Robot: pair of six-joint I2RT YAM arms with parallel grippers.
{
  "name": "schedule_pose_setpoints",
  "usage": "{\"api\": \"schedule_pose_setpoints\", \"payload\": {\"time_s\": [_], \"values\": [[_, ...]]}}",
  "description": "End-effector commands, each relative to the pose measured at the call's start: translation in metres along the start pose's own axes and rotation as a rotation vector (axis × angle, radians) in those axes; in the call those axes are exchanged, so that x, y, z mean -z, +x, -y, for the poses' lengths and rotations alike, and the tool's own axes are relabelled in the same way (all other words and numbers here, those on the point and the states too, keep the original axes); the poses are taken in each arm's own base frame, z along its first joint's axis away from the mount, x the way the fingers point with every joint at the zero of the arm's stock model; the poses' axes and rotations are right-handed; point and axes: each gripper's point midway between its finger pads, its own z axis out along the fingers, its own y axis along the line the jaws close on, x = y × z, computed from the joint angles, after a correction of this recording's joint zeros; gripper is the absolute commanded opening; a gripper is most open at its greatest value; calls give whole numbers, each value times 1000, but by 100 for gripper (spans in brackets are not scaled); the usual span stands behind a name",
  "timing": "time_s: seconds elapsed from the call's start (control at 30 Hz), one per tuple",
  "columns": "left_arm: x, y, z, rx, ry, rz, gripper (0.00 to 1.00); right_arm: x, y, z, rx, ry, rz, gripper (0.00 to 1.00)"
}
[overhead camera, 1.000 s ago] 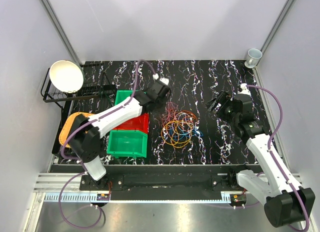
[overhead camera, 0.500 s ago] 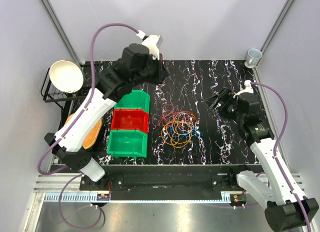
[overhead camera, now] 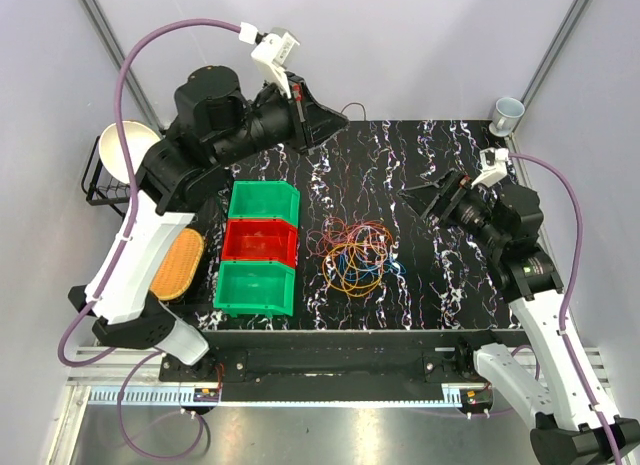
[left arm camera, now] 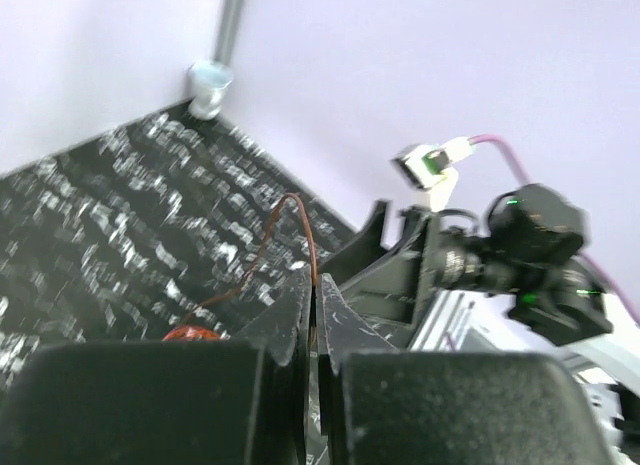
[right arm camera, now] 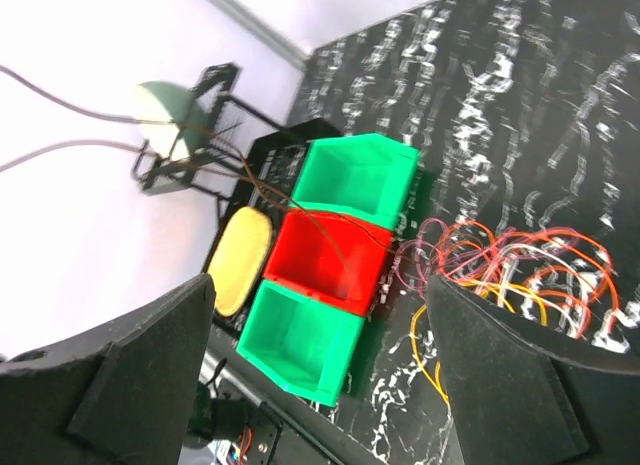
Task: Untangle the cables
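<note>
The cables lie as a tangle of orange, yellow, red and blue loops on the black marbled table, right of the bins; they also show at the right of the right wrist view. My left gripper is raised high over the table, shut on one thin reddish cable that arcs out from between its jaws. That strand trails down to the pile. My right gripper hovers right of the pile, open and holding nothing.
Three bins stand in a column left of the pile: green, red, green. A white bowl sits on a black rack, with a yellow oval pad below. A cup stands at the back right corner.
My left arm has risen from the pile's left edge, carrying the thin cable with it. The right arm has lifted slightly, jaws still open.
</note>
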Motion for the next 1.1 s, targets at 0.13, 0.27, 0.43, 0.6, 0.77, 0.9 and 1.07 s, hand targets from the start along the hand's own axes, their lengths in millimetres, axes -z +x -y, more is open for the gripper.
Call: {"api": "schedule_pose_setpoints", "payload": {"time_s": [0.13, 0.27, 0.43, 0.6, 0.77, 0.9, 1.07], "values": [[22, -38, 43, -39, 183, 141, 0, 3, -20, -64, 143, -291, 4, 93], [18, -32, 38, -28, 171, 133, 0, -9, -12, -60, 198, -291, -6, 93], [16, -33, 39, -19, 178, 137, 0, -28, 0, -58, 267, -280, -25, 93], [14, -31, 38, -11, 177, 132, 0, -50, 12, -54, 319, -240, -32, 93], [11, -24, 34, -3, 165, 120, 0, -69, 18, -55, 341, -261, -45, 92], [13, -23, 32, 1, 158, 121, 0, -85, 26, -58, 350, -269, -63, 91], [15, -23, 33, 8, 165, 127, 0, -96, 32, -67, 381, -297, -49, 84]]}}
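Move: My left hand already holds a brown cable high up, running down into the tangle. The stretch for my right hand to take hangs roughly 15 cm to its left and 5 cm ahead, about level with it; from my left hand that stretch is about 21 cm below, 5 cm ahead and 2 cm right. From my right hand the tangle lies some 10 cm left, 4 cm ahead and 32 cm below; the red bin 31 cm left, 8 cm ahead, as far below. While my shut left fingers keep the brown cable hoisted, bobbing only a couple of centimetres, I carry my wide-open right hand about 10 cm left towards the hanging stretch. It first rises some 3 cm, then sinks about 6 cm while edging forward, turning about 20 degrees counter-clockwise and rolling slightly; the fingers stay open, and I can't tell whether they touch the cable yet. ##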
